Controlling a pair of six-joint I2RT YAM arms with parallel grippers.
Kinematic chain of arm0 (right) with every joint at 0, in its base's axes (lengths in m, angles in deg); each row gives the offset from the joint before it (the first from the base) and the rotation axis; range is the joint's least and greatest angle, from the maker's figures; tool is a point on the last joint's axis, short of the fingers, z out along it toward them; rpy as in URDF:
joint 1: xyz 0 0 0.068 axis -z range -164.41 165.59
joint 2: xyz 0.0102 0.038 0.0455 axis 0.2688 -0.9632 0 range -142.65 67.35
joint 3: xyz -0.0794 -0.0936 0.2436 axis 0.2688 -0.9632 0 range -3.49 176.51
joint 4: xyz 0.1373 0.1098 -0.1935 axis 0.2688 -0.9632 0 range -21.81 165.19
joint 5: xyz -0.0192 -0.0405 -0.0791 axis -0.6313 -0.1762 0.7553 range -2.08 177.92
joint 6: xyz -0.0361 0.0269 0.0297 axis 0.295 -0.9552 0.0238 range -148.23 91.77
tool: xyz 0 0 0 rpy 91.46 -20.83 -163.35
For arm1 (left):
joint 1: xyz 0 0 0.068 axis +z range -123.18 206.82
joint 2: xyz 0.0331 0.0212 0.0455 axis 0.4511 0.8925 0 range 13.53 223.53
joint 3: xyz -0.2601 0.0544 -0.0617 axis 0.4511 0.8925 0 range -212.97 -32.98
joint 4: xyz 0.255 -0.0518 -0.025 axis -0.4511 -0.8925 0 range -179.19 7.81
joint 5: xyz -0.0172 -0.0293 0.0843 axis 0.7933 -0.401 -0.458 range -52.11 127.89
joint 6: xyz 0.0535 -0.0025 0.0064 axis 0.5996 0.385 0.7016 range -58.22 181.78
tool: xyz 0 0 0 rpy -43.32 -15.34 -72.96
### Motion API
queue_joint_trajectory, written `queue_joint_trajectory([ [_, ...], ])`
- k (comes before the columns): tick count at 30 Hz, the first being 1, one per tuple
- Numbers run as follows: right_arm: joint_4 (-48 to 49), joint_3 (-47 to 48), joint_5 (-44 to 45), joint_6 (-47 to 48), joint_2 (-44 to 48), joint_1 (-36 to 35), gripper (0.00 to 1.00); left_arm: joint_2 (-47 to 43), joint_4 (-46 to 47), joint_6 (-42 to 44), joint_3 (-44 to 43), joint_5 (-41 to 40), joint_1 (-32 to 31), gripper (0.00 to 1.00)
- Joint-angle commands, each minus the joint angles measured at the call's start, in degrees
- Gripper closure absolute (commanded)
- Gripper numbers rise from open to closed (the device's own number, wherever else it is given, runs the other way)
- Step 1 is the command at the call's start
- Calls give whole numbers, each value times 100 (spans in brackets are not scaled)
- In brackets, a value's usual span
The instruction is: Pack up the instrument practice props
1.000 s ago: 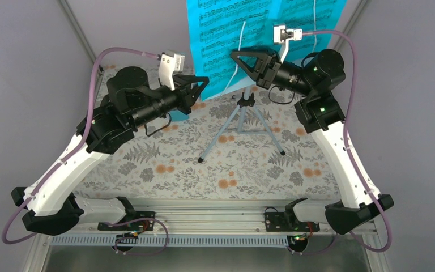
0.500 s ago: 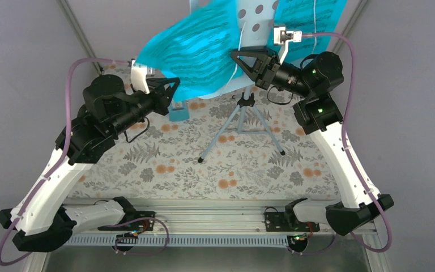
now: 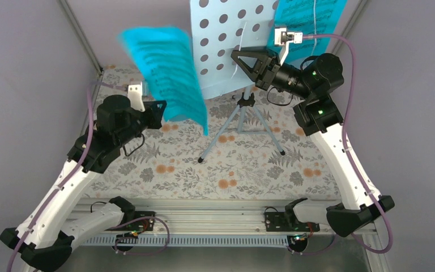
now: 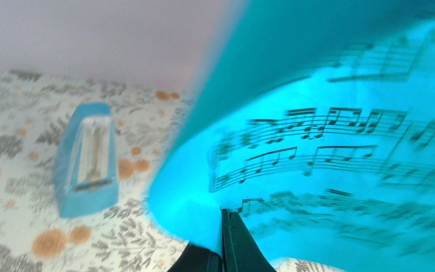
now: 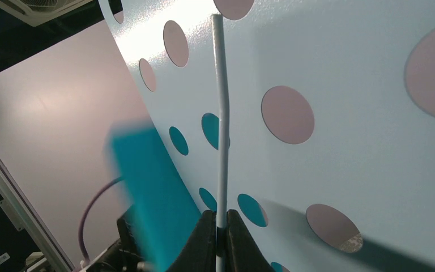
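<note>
The light blue music stand's perforated desk (image 3: 226, 39) stands at the back on its tripod (image 3: 242, 122). My left gripper (image 3: 160, 109) is shut on the lower edge of a teal sheet-music page (image 3: 167, 71), which hangs blurred in the air left of the stand. In the left wrist view the page (image 4: 328, 141) fills the right side above the shut gripper (image 4: 225, 214), and the small blue metronome (image 4: 88, 158) stands on the cloth to the left. My right gripper (image 3: 239, 56) (image 5: 221, 218) is shut on the stand's thin white page-holder wire (image 5: 221, 130). A second teal page (image 3: 308, 20) stays on the desk's right.
A floral cloth (image 3: 243, 170) covers the table. Grey walls close in on the left, back and right, with a metal post (image 3: 79, 28) at the back-left corner. The arms' mounting rail (image 3: 215, 218) runs along the near edge. Purple cables loop from both wrists.
My left arm has pulled the teal page off the desk, leftward and back toward its base, baring the desk's holes. The right arm has stayed still on the wire.
</note>
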Motion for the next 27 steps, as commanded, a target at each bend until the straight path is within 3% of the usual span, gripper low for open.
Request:
queue_joint_trajectory([
  [1, -149, -126, 136, 145, 45, -23, 96, -430, 290, -448, 833, 127, 199, 98],
  [11, -49, -265, 142, 116, 101, -23, 96, -479, 1355, -1018, 3382, 710, 663, 98],
  [27, -88, -352, 227, 205, 104, -23, 96, 531, 1531, -564, 4009, 1123, 1036, 98],
])
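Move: The left gripper already holds the teal music sheet. Take it to the bare table straight below this hand, about 35 cm down. From the hand, the metronome stands some 19 cm ahead, neither left nor right, and the stand's near-left foot lies about 11 cm to the right, level fore and aft, both far below. From the right gripper, holding the thin rod at the stand's plate, that bare spot is some 20 cm left, level fore and aft, roughly 55 cm down. Bring the left gripper almost straight down towards the bare table on the near side of the metronome, about 27 cm, fast for most of the way and then easing off. Tip the fingers some 30 degrees further down as you sink, and keep the sheet pinched. Hold the right gripper still, shut on the thin rod. ##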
